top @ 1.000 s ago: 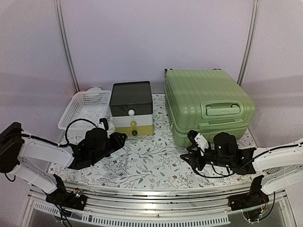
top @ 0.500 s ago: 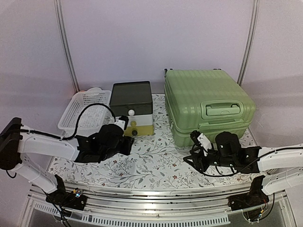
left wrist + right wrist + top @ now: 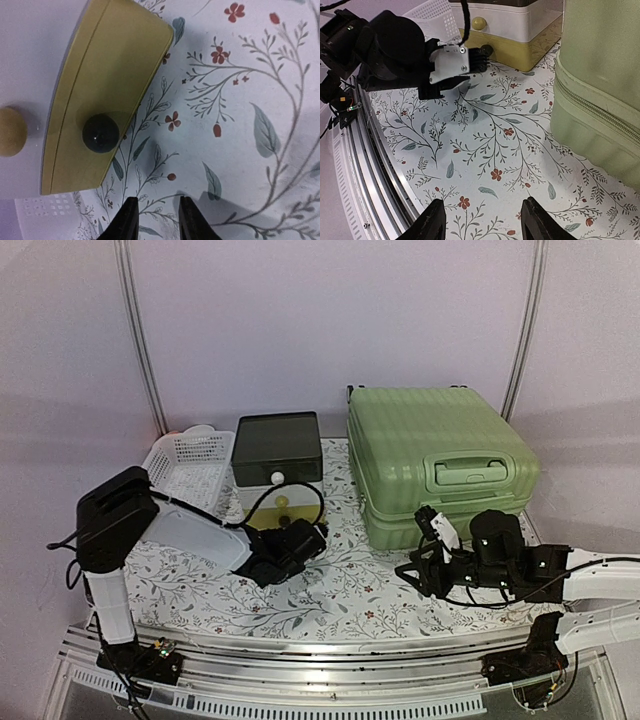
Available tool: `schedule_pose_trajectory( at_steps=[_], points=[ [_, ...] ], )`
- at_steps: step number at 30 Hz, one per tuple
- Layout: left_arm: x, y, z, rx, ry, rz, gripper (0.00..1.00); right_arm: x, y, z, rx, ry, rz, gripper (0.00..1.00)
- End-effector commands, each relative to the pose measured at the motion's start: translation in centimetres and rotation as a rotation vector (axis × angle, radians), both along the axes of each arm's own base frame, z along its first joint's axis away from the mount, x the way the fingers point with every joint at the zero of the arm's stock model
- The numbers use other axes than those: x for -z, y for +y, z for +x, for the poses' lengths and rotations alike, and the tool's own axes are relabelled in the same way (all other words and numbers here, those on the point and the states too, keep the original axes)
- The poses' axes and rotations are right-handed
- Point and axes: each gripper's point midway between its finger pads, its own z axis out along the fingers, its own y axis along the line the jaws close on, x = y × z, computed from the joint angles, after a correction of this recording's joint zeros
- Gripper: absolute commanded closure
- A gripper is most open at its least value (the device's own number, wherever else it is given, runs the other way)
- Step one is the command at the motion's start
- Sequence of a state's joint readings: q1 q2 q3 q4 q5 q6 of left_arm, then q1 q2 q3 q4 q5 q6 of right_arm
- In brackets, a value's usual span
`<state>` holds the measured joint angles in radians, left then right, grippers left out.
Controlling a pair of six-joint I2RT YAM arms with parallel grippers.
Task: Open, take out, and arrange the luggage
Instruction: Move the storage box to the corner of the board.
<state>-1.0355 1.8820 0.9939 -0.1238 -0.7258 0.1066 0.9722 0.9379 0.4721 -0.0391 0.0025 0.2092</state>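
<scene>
The luggage (image 3: 435, 465) is a large light-green ribbed suitcase lying shut at the back right of the table, its recessed handle facing the front. In the right wrist view its zipped side (image 3: 600, 80) fills the right edge. My left gripper (image 3: 316, 538) hovers low over the flowered cloth just in front of the drawer box, well left of the luggage. Its jaws (image 3: 157, 219) stand a little apart with nothing between them. My right gripper (image 3: 424, 566) is low in front of the luggage's near left corner. It is open and empty above the cloth (image 3: 485, 220).
A small drawer box (image 3: 278, 465) with a dark lid stands left of the luggage. Its yellow bottom drawer (image 3: 105, 85) has a black knob (image 3: 100, 132) close to my left fingers. A white mesh basket (image 3: 185, 470) sits at the far left. A metal rail (image 3: 300, 680) runs along the near edge.
The left arm has dropped lower towards the cloth and turned, in front of the drawer box. The right gripper has shifted slightly right.
</scene>
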Motion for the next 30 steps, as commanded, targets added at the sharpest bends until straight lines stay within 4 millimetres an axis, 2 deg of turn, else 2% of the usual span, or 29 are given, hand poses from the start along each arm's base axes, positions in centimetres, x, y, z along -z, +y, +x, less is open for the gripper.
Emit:
schedule_pose_trajectory(
  at_steps=[1, 3, 6, 9, 15, 22, 30],
  points=[
    [1.6, 0.5, 1.7, 0.037, -0.106, 0.289, 0.73, -0.2, -0.3, 0.4, 0.028, 0.000, 0.000, 0.48],
    [2.2, 0.1, 2.4, 0.039, -0.121, 0.297, 0.76, 0.0, -0.4, 0.4, 0.030, -0.001, -0.004, 0.48],
    [2.5, 0.6, 3.5, 0.006, -0.150, 0.320, 0.82, 0.0, -0.4, 0.5, 0.033, -0.003, -0.003, 0.48],
    [3.3, 1.0, 4.6, -0.009, -0.134, 0.336, 1.00, 0.0, -0.4, 0.6, 0.037, -0.008, -0.004, 0.48],
    [4.7, 2.1, 6.5, -0.026, -0.120, 0.358, 1.00, 0.0, -0.4, 0.8, 0.043, -0.015, -0.005, 0.48],
    [5.7, 4.2, 10.1, -0.100, -0.081, 0.375, 1.00, 0.2, -0.2, 1.0, 0.042, -0.013, -0.014, 0.48],
    [5.9, 5.5, 13.6, -0.130, -0.082, 0.375, 1.00, -0.2, 0.1, 1.1, 0.040, -0.017, -0.006, 0.48]
  ],
)
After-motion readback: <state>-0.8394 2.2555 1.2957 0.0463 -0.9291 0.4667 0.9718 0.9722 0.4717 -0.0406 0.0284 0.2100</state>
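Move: The storage box stands ahead of the left hand. Its middle is about 17 cm forward, 4 cm left and 4 cm up, and the bottom drawer's black knob is some 6 cm ahead, 4 cm left and slightly below. The white basket lies about 18 cm forward and 27 cm left; the green suitcase is about 20 cm forward and 31 cm right. From the right hand, the box is roughly 29 cm ahead, 23 cm left and 7 cm lower. The storage box is met low on its front, at the yellow bottom drawer just right of the black knob, by the left hand's fingertips. The hand first sinks about 3 cm, its fingers closing fully and the wrist rolling some 20 degrees left side up. It runs roughly 12 cm forward, drifting slightly left, and ends pushing with closed fingers. ##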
